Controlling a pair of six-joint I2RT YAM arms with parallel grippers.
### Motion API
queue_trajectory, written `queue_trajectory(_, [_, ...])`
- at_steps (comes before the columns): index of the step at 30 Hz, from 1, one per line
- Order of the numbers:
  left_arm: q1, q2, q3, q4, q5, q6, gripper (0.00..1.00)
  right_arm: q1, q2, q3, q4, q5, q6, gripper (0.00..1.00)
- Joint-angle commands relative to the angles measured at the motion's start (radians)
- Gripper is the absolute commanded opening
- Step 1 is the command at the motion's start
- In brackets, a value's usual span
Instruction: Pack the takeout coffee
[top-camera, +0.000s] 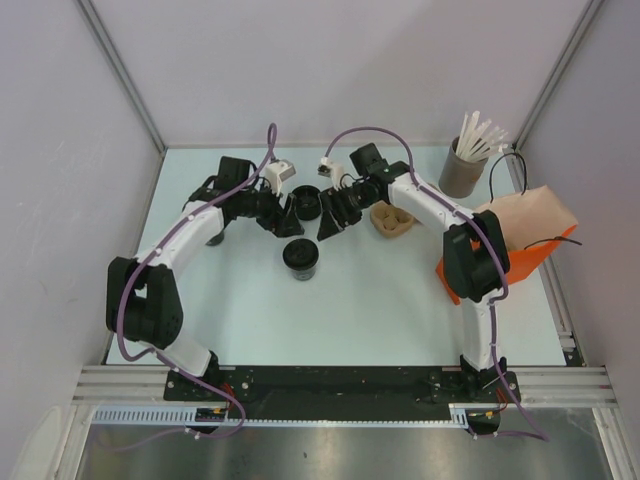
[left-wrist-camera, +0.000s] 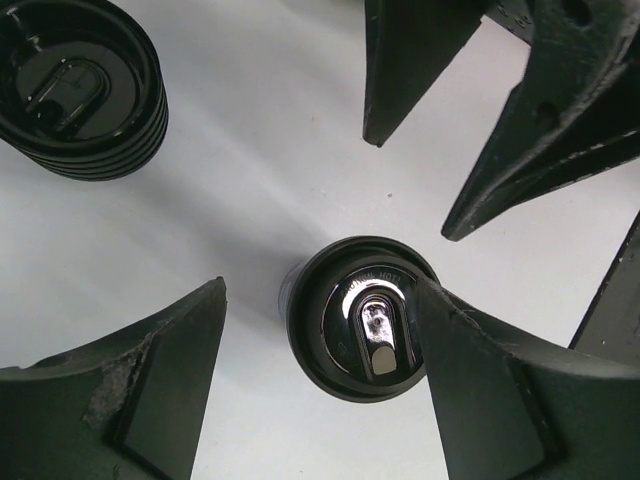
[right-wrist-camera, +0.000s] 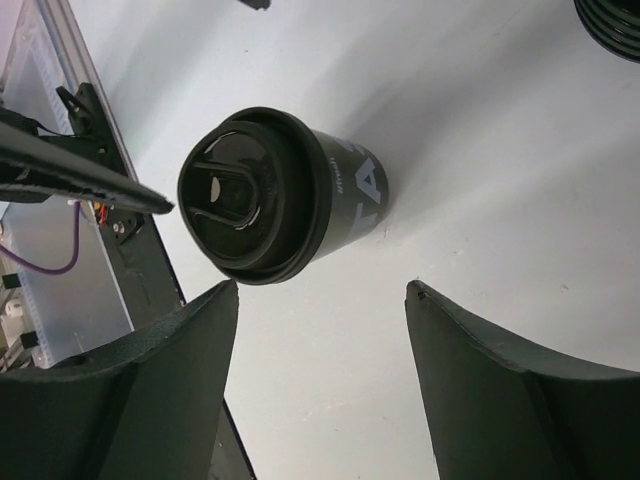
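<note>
The takeout coffee (top-camera: 307, 202), a small black cup with a round black lid, stands upright on the table between my two grippers. In the left wrist view the lidded cup (left-wrist-camera: 362, 318) sits between the open fingers of my left gripper (left-wrist-camera: 318, 290), and the right-hand finger (left-wrist-camera: 470, 380) overlaps its rim. My right gripper (right-wrist-camera: 320, 290) is open with only bare table between its fingers. The cup (right-wrist-camera: 275, 195) stands just beyond its fingertips. From above, the left gripper (top-camera: 290, 218) and the right gripper (top-camera: 332, 215) face each other across the cup.
A stack of black lids (top-camera: 300, 257) sits just behind the cup. A brown cup carrier (top-camera: 392, 218) lies to its right, and a grey tub of white sticks (top-camera: 462, 165) stands at the back right. The orange bag (top-camera: 512, 260) is at the right edge.
</note>
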Motion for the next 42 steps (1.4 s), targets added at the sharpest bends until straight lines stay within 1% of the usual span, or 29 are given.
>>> queue_trajectory(1, [0.009,-0.063,-0.035,-0.030,0.033,0.061,0.82,0.009,0.020,0.045,-0.005,0.033,0.025,0.73])
queue_trajectory(3, [0.010,-0.083,-0.090,-0.017,0.028,0.075,0.83,-0.003,0.014,0.022,0.001,0.000,0.029,0.72])
queue_trajectory(7, [0.010,-0.089,-0.144,0.009,0.036,0.084,0.83,-0.025,-0.015,-0.105,0.057,-0.103,0.049,0.71])
queue_trajectory(12, [0.010,-0.058,-0.144,0.021,0.036,0.081,0.83,-0.016,-0.043,-0.182,0.088,-0.207,0.046,0.70])
queue_trajectory(16, [0.010,-0.047,-0.141,0.029,0.039,0.076,0.83,-0.002,-0.055,-0.208,0.094,-0.249,0.040,0.69])
queue_trajectory(23, [0.010,-0.021,-0.138,0.032,0.043,0.075,0.83,0.003,-0.032,-0.210,0.142,-0.277,0.095,0.67])
queue_trajectory(28, [0.010,-0.011,-0.144,0.042,0.043,0.070,0.82,0.004,-0.011,-0.213,0.188,-0.289,0.155,0.64])
queue_trajectory(32, [0.010,-0.004,-0.143,0.049,0.046,0.067,0.82,0.007,0.005,-0.211,0.224,-0.291,0.187,0.60])
queue_trajectory(38, [0.010,0.005,-0.144,0.053,0.045,0.062,0.82,0.019,0.028,-0.213,0.235,-0.289,0.199,0.50])
queue_trajectory(42, [0.010,0.005,-0.154,0.059,0.042,0.062,0.81,0.023,0.032,-0.219,0.235,-0.278,0.195,0.48])
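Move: The lidded coffee cup stands between the hands: about 4 cm back and 4 cm right of the left hand, some 11 cm below; about 5 cm back and 6 cm left of the right hand, 9 cm below. The stack of spare lids is roughly 11 cm ahead and 5 cm right of the left hand. The brown cup carrier lies about 8 cm ahead and 15 cm right of the right hand. Both hands sink and draw back about 5 cm to the cup's lid, the right tilting and partly closing. ##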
